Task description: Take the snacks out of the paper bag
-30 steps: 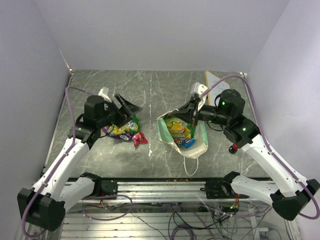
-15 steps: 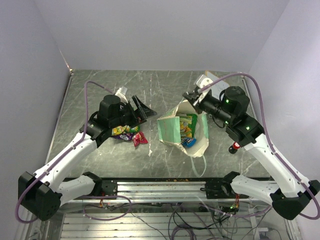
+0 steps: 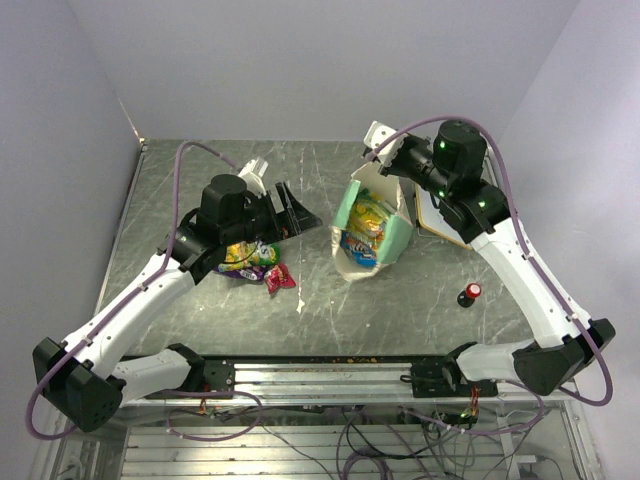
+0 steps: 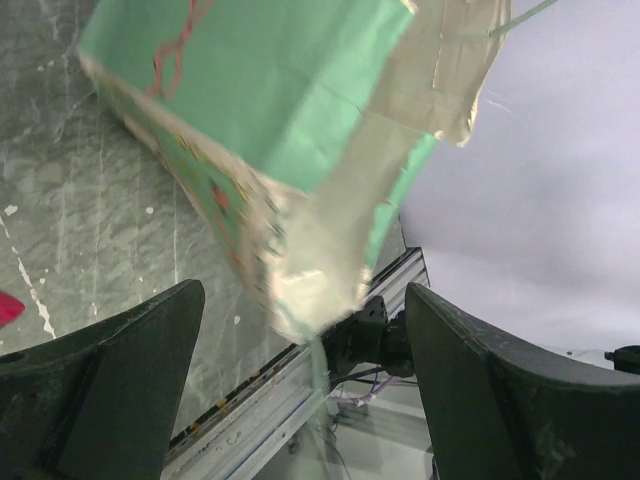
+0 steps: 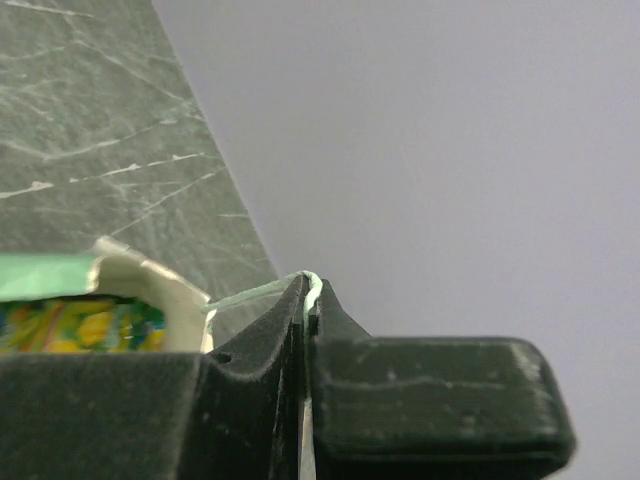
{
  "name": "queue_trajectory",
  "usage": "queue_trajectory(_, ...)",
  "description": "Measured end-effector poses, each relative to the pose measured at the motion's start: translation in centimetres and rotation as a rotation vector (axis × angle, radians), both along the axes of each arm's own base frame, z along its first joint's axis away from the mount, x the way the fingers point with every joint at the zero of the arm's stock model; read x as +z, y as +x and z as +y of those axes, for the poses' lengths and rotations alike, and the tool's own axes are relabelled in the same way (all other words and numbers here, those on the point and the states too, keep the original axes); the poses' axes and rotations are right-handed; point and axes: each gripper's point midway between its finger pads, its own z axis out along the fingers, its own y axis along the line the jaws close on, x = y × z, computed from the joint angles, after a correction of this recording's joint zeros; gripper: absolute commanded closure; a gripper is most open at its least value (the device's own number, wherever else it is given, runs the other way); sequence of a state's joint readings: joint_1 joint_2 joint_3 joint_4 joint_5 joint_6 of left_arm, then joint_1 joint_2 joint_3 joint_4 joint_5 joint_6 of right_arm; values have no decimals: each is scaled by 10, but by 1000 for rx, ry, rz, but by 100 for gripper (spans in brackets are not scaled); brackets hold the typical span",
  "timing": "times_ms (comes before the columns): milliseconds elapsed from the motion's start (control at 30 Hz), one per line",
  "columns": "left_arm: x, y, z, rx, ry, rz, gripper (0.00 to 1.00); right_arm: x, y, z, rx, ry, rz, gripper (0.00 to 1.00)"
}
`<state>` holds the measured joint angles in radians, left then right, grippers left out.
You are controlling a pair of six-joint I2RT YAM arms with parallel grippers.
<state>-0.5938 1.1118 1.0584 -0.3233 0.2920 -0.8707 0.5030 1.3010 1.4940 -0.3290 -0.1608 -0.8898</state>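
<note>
The mint-green paper bag hangs tilted at the table's middle right, its cream mouth facing up and left. Yellow, green and blue snacks show inside it. My right gripper is shut on the bag's string handle and holds the bag up; its rim and a yellow-green packet show in the right wrist view. My left gripper is open and empty just left of the bag. The bag's green side fills the left wrist view above that gripper. More snacks and a red packet lie under the left arm.
A small red-capped black knob stands on the table at the right. A white board lies to the right of the bag, mostly hidden by the right arm. The metal rail runs along the near edge. Walls close in the left, back and right.
My right gripper has risen and swung back, lifting the bag upright and further from me. My left gripper has moved right, off the snack pile and toward the bag.
</note>
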Motion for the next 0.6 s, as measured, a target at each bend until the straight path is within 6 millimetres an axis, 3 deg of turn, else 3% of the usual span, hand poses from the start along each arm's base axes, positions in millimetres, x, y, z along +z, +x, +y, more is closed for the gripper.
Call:
queue_trajectory(167, -8, -2, 1, -3, 9, 13, 9, -16, -16, 15, 127, -43, 48, 100)
queue_trajectory(300, -22, -6, 2, -4, 12, 45, 9, -49, -52, 36, 278, -15, 137, 100)
queue_trajectory(467, -36, -11, 4, 6, -7, 66, 9, -79, -103, 54, 393, 163, 283, 100)
queue_trajectory(600, -41, -19, 2, -1, -38, 57, 12, -83, -129, 61, 434, 337, 402, 100)
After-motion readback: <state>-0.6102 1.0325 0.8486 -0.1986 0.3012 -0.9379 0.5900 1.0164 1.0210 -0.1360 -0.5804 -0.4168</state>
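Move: The paper bag, with snacks still inside, hangs by its handle from the shut right fingers, its middle about 12 cm back, 2 cm left and 16 cm below. The red snack packet on the table lies about 12 cm back and 25 cm left, the yellow-green snack bag 6 cm back and 31 cm left, both some 40 cm below. From the left hand the paper bag is level fore and aft, about 13 cm right, slightly lower. Right hand, bag handle still pinched, swings back about 13 cm, down and left, turning counter-clockwise; left sinks 4 cm. ##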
